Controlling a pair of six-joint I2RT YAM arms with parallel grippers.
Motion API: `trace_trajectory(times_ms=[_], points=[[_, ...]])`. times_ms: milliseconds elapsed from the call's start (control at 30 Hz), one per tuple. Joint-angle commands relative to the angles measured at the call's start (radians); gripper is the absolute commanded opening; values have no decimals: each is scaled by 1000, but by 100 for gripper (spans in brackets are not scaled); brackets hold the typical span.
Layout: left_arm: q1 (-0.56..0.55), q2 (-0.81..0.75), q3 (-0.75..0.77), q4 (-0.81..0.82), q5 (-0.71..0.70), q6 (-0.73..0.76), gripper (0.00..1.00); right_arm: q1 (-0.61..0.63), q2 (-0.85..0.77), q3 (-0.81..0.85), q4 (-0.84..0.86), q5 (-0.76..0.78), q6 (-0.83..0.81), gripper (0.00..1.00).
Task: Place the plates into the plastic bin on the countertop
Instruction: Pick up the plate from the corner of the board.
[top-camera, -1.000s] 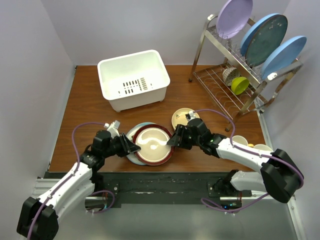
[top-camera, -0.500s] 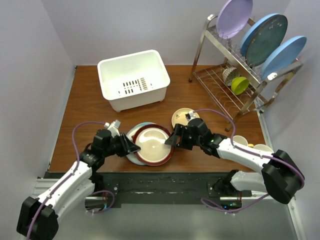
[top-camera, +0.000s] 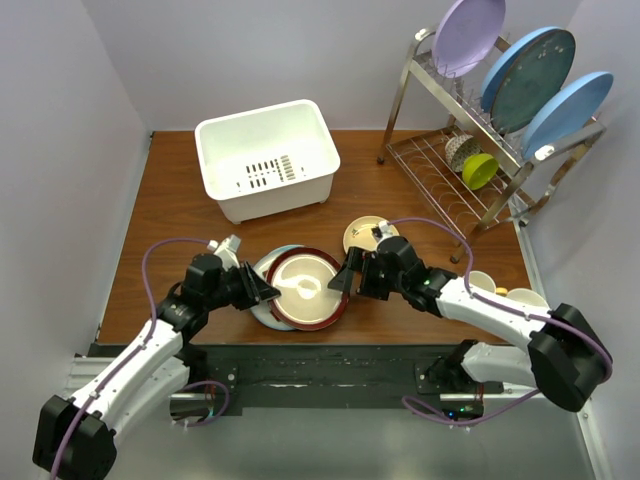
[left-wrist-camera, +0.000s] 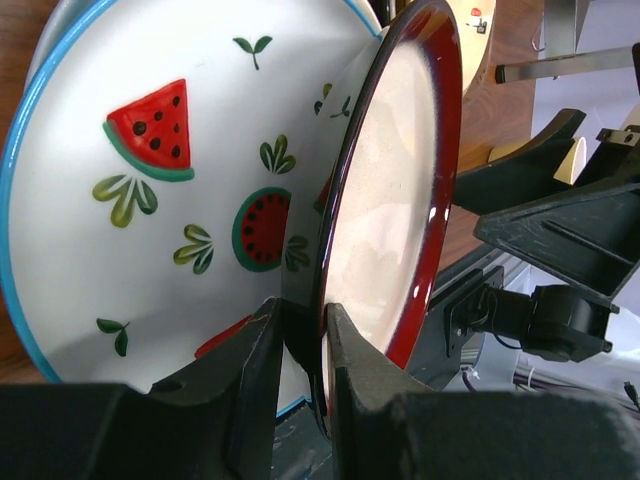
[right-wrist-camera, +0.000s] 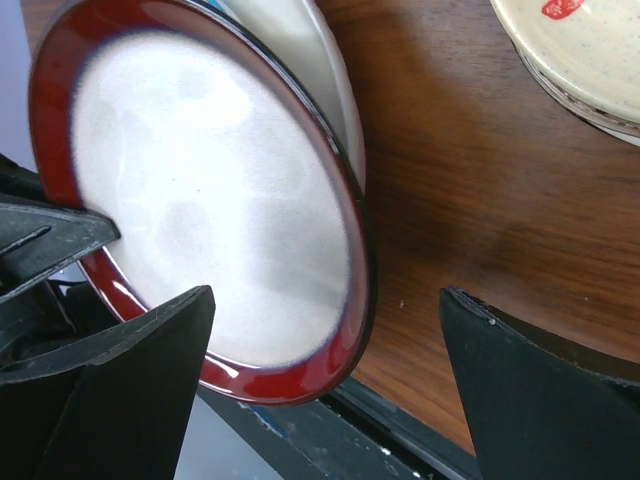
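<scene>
The maroon-rimmed cream plate (top-camera: 305, 290) is tilted up on the stack at the front of the countertop (top-camera: 170, 220). My left gripper (top-camera: 268, 290) is shut on its left rim; the left wrist view shows the gripper (left-wrist-camera: 300, 315) pinching the plate (left-wrist-camera: 390, 230) above the white plate with watermelon motifs (left-wrist-camera: 150, 220). My right gripper (top-camera: 342, 283) is open, and in the right wrist view its fingers (right-wrist-camera: 325, 295) straddle the plate's right edge (right-wrist-camera: 210, 200) without touching it. The small tan plate (top-camera: 365, 237) lies behind the right gripper. The white plastic bin (top-camera: 270, 185) stands empty at the back left.
A chrome wire rack (top-camera: 450, 170) stands at the back right with upright lilac (top-camera: 468, 32) and blue plates (top-camera: 530, 75) and a yellow cup (top-camera: 480, 170). Two pale cups (top-camera: 482, 282) sit by the right forearm at the right edge.
The maroon-rimmed plate has risen slightly, lifted at its left rim by the left gripper. The right gripper has opened wider.
</scene>
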Motion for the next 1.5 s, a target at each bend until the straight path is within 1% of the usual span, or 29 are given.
trace_trajectory(times_ms=[0, 400, 1033, 1467], points=[[-2, -17, 59, 12, -28, 29, 0, 4, -49, 42, -17, 22, -23, 99], [-2, -29, 84, -9, -40, 31, 0, 4, -86, 52, -49, 44, -39, 99], [-4, -34, 165, -66, -68, 41, 0, 4, -170, 88, -158, 117, -82, 99], [-2, -23, 223, -101, -81, 60, 0, 3, -271, 114, -247, 190, -106, 99]])
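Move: Some 28 cm ahead of the left hand, and straight out from it, stands the plastic bin; the red-rimmed plate, its left rim already pinched there, has its middle about 8 cm to the right and 1 cm ahead at hand height. The watermelon plate lies about 6 cm below, 4 cm right and 1 cm ahead. From the open right hand, the red-rimmed plate's middle is 9 cm left and 2 cm back, the cream plates 9 cm ahead, 6 cm right and 6 cm lower. Backing off from the plate's right rim, the right hand, already wide open, climbs about 5 cm and drifts some 3 cm to the right, its fingers tipping up roughly 10 degrees. Meanwhile the left hand keeps its pinch on the left rim and slowly raises the red-rimmed plate about 2.5 cm above the watermelon plate, easing barely 1 cm left. ##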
